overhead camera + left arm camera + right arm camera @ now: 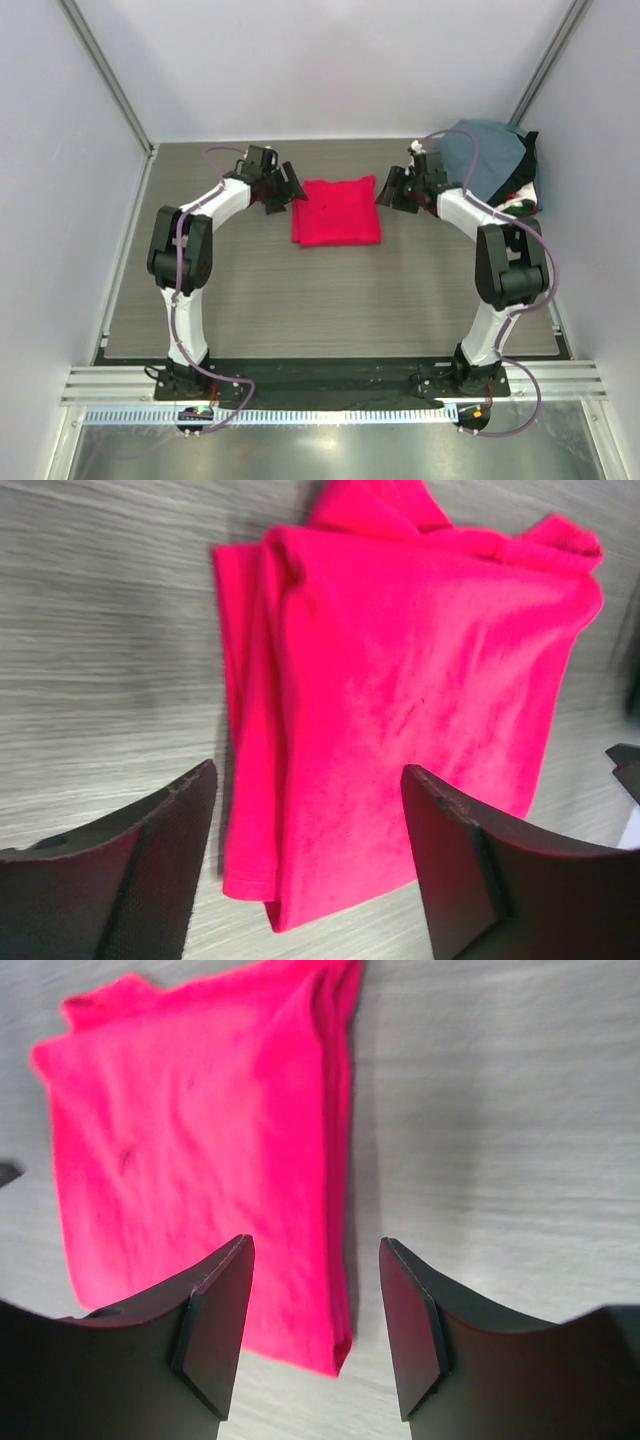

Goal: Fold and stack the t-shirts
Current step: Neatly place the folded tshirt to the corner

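Note:
The red t-shirt (336,211) lies folded into a flat square on the table, between both arms. It fills the left wrist view (420,670) and shows in the right wrist view (190,1150). My left gripper (287,190) is open and empty at the shirt's far left corner; its fingers (150,860) straddle its left edge. My right gripper (392,189) is open and empty at the shirt's far right corner, jaws apart over its edge (312,1260). A slate grey-blue t-shirt (488,160) tops a heap at the far right.
The heap at the far right corner also shows bits of dark, white and red cloth (520,198). White walls enclose the wood-grain table (330,300) on three sides. A metal rail (330,385) runs along the near edge.

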Tool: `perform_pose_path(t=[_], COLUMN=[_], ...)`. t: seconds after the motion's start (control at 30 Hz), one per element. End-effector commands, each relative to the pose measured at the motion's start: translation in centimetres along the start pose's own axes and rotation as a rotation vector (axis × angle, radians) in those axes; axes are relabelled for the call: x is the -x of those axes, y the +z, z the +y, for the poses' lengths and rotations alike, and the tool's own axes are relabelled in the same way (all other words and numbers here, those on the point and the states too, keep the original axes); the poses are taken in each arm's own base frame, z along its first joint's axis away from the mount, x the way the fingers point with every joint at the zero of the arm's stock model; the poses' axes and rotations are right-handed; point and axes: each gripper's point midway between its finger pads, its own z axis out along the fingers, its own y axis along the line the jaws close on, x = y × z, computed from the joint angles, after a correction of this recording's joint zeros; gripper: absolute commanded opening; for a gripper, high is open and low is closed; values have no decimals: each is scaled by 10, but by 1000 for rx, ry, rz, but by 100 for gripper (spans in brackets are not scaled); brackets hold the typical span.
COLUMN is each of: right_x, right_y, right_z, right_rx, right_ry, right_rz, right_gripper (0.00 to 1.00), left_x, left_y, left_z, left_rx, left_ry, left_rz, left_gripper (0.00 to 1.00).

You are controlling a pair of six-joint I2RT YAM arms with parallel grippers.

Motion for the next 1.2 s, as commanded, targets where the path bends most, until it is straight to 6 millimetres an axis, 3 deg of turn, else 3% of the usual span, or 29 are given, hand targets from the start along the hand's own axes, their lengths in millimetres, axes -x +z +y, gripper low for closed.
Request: perform_pose_path(t=[0.0, 0.03, 0.07, 0.13, 0.17, 0.43, 0.53, 0.6, 0.83, 0.9, 0.97, 1.1, 1.17], right_x=[8, 11, -5, -4, -15, -22, -25, -28, -27, -33, -37, -41, -43], right_y=[-25, -30, -30, -41, -41, -55, -62, -65, -63, -61, -59, -56, -55], right_z=[30, 36, 31, 33, 27, 30, 30, 29, 27, 23, 21, 18, 17], right_rx=[162, 197, 193, 204, 194, 219, 225, 225, 236, 230, 226, 225, 221], right_ry=[-12, -10, -4, -11, -7, -8, -11, -10, -12, -8, -4, 1, 8], right_rz=[-109, -145, -124, -163, -153, -189, -211, -224, -260, -258, -259, -252, -252], right_gripper=[59, 59, 59, 59, 59, 56, 56, 56, 56, 56, 56, 56, 56], left_x=[17, 15, 14, 12, 12, 3, -1, -4, -14, -14, -16, -7, 5], left_y=[-1, 2, 5, 11, 13, 28, 35, 39, 52, 53, 55, 48, 34], left_z=[-10, -9, -8, -3, 0, 8, 9, 8, 6, 10, 16, 33, 48], left_rx=[-28, -24, -20, 3, 15, 81, 90, 82, 92, 111, 131, 167, 199], left_ry=[57, 50, 44, 31, 26, 35, 31, 21, 29, 33, 36, 38, 82], left_rz=[-71, -59, -54, -42, -41, 5, 23, 38, 65, 62, 71, 66, 50], left_gripper=[72, 70, 63, 59, 59, 60, 56, 47, 40, 25, 0, 0, 0])
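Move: The left hand hovers over the folded t-shirt's left edge: the spot to grip is about 2 cm ahead, 1 cm to the right and 5 cm below, with the t-shirt's middle level and some 10 cm to the right. From the right hand, the t-shirt's near right corner lies about 9 cm back, 1 cm left and 6 cm down; the clothes basket is roughly 24 cm right and 6 cm ahead. Left hand sinks 5 cm and pinches the t-shirt's left edge; open right hand draws back 8 cm towards its near corner. ##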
